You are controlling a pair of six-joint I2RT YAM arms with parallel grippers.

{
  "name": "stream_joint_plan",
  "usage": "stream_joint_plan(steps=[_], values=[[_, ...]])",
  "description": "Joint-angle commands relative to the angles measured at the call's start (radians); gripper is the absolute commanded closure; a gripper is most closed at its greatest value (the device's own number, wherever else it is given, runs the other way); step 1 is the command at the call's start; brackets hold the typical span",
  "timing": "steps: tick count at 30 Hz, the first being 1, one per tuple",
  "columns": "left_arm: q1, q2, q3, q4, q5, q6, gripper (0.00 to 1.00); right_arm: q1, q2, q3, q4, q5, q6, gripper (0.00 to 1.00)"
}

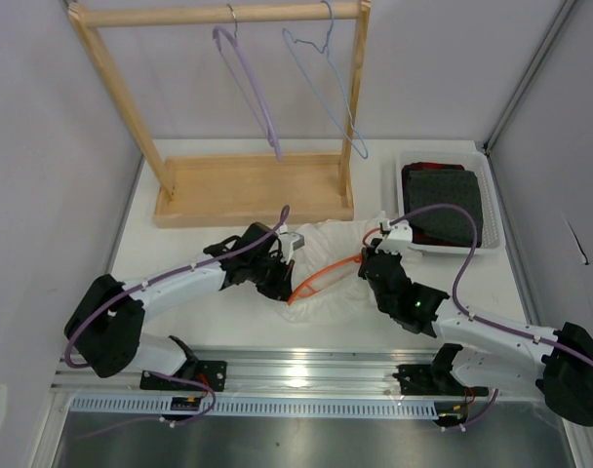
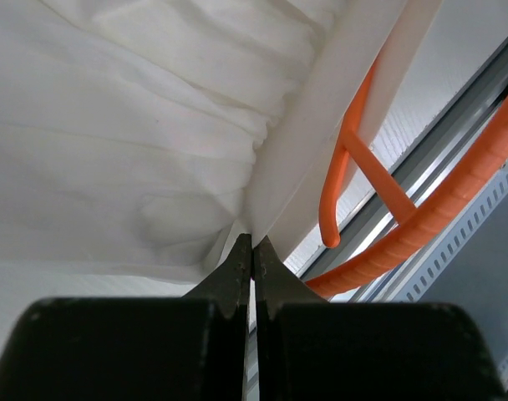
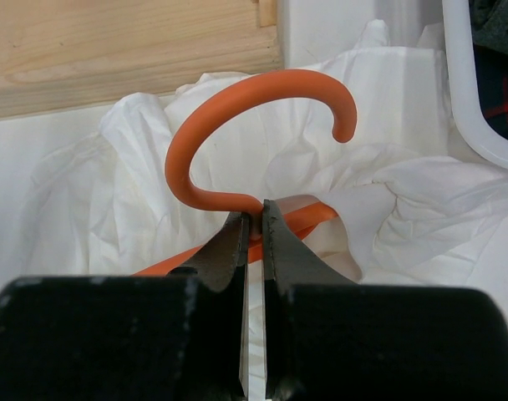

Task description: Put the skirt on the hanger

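The white skirt (image 1: 328,261) lies crumpled on the table between both arms. It also fills the left wrist view (image 2: 129,125) and the right wrist view (image 3: 404,209). The orange hanger (image 1: 321,277) is held up over the skirt, one end reaching toward my left gripper. My left gripper (image 1: 282,263) is shut on a white band of the skirt (image 2: 252,238), with the hanger's arm (image 2: 421,217) just to its right. My right gripper (image 1: 375,261) is shut on the hanger (image 3: 254,219) at the base of its hook (image 3: 237,109).
A wooden rack (image 1: 248,185) stands at the back with a lilac hanger (image 1: 253,83) and a pale blue wire hanger (image 1: 331,78). A white tray (image 1: 484,180) with dark folded cloth (image 1: 443,210) sits at the right. A metal rail (image 1: 306,375) runs along the front.
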Motion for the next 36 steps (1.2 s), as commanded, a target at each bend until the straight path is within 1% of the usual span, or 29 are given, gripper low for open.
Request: stream_joint_plan(steps=[1, 8, 14, 20, 25, 36], values=[[0.014, -0.056, -0.016, -0.096, 0.02, 0.022, 1.0, -0.042, 0.009, 0.027, -0.06, 0.151, 0.039, 1.0], [0.013, -0.059, -0.006, -0.115, 0.041, 0.025, 1.0, -0.068, 0.001, 0.044, -0.112, 0.172, 0.044, 1.0], [0.015, -0.076, 0.051, -0.193, 0.003, 0.043, 1.0, -0.092, -0.004, 0.038, -0.097, 0.169, 0.031, 1.0], [0.042, -0.088, 0.106, -0.259, -0.014, 0.074, 1.0, -0.106, -0.01, 0.019, -0.08, 0.179, 0.011, 1.0], [0.053, -0.119, 0.126, -0.308, -0.028, 0.083, 1.0, -0.115, -0.023, 0.011, -0.086, 0.182, 0.017, 1.0], [0.053, -0.165, 0.163, -0.374, -0.029, 0.09, 1.0, -0.124, 0.015, 0.025, -0.101, 0.215, 0.053, 1.0]])
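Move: The left fingers pinch the skirt's waist edge; the hanger's left end lies barely 2 cm back and about 1 cm above them, the hanger's neck roughly 10 cm ahead, 18 cm right and 7 cm higher. From the right hand, which grips that neck, the waist's right side is about 3 cm right, 1 cm ahead and 2 cm below, the left end some 9 cm back and 17 cm left, 6 cm lower, the bin 13 cm ahead, 21 cm right, 12 cm lower. Still pinching the skirt's waist edge, the left hand lifts it about 5 cm alongside the hanger's left end, drifting a little left in the later part as the fingers tip slightly upward. The right hand keeps its grip on the hanger's neck and eases some 2.5 cm right and forward, rising slightly and turning a little clockwise, so the hanger's left end is drawn towards the skirt opening. ##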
